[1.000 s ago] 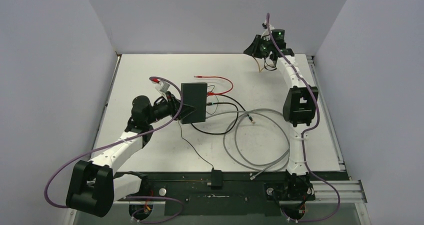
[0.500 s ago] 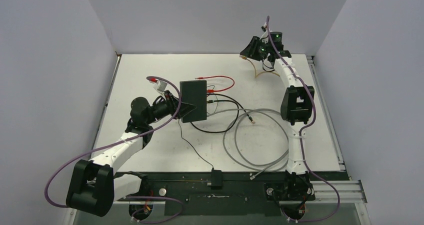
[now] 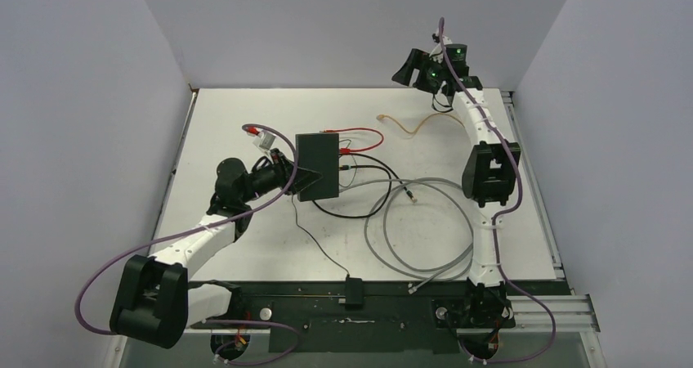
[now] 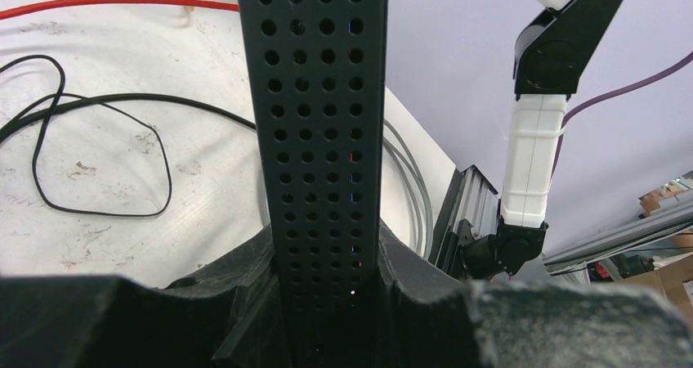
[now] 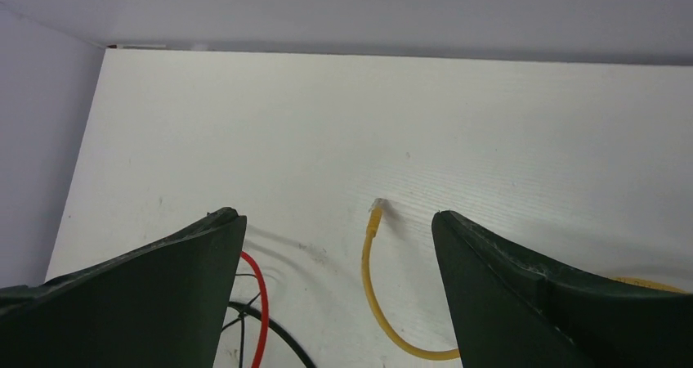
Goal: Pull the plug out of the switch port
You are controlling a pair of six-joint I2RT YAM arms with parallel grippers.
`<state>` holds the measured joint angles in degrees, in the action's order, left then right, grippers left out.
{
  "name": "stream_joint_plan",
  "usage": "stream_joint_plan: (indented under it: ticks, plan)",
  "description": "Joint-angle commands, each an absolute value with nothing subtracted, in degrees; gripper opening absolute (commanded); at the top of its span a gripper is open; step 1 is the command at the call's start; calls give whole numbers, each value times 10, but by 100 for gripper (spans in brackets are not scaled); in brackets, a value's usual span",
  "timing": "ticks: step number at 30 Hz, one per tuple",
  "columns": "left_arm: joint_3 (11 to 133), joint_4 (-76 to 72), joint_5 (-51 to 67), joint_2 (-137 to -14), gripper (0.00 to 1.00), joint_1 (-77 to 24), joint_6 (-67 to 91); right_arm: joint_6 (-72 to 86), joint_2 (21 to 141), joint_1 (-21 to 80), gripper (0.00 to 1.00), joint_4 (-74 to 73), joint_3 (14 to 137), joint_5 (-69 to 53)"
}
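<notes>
The switch (image 3: 318, 166), a flat black box, is held in the air above mid-table, and my left gripper (image 3: 288, 176) is shut on its left edge. In the left wrist view its perforated side (image 4: 323, 139) stands clamped between both fingers (image 4: 204, 294). A yellow cable (image 3: 418, 125) lies loose on the table behind the switch, and its clear plug (image 3: 381, 117) is apart from the ports. My right gripper (image 3: 406, 72) hangs open high over the far table. Its wrist view shows the plug (image 5: 376, 213) on the table below the wide gap of the right gripper (image 5: 337, 214).
A red cable (image 3: 359, 131) and black cables (image 3: 368, 172) run from the switch's right edge. A long grey cable (image 3: 425, 229) loops across the right half of the table. A small black block (image 3: 354, 290) with a thin wire sits at the near edge. Walls enclose three sides.
My right gripper has opened and let go of the yellow cable, which dropped from its fingers onto the table. The left gripper still clamps the switch in the same place.
</notes>
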<state>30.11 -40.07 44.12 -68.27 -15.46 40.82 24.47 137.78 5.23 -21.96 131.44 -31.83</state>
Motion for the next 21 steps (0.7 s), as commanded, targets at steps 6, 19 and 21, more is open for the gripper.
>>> stream_joint_plan:
  ticks: [6, 19, 21]
  plan:
    - [337, -463, 448, -694, 0, -157, 403, 280, 1247, 55, 89, -140, 1194, -372]
    - [354, -494, 470, -744, 0, -156, 436, 336, 1062, 70, 91, -10, 901, -479]
    - [353, -520, 471, -757, 0, -156, 461, 343, 1043, 71, 91, -5, 867, -504]
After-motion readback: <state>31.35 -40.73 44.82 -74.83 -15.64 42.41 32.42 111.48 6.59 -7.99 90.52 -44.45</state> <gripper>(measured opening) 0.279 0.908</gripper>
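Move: The red plug, still in the switch port, sits about 27 cm back and 23 cm left of the open right hand, at roughly its height; the black plug is some 6 cm nearer the bases along the same side. The dropped yellow plug lies about 3 cm ahead, 11 cm left and 20 cm below the right hand. From the left hand, holding the switch, the red plug is about 7 cm ahead and 11 cm right, nearly level. The red plug on the switch's right side is what the right hand now heads for: with fingers staying wide open it lifts about 3 cm, then sweeps back some 13 cm and slightly left, away from the far table edge, turning a little counter-clockwise. The left hand keeps its pinch on the switch and lowers it about 2.5 cm, tipping slightly. ##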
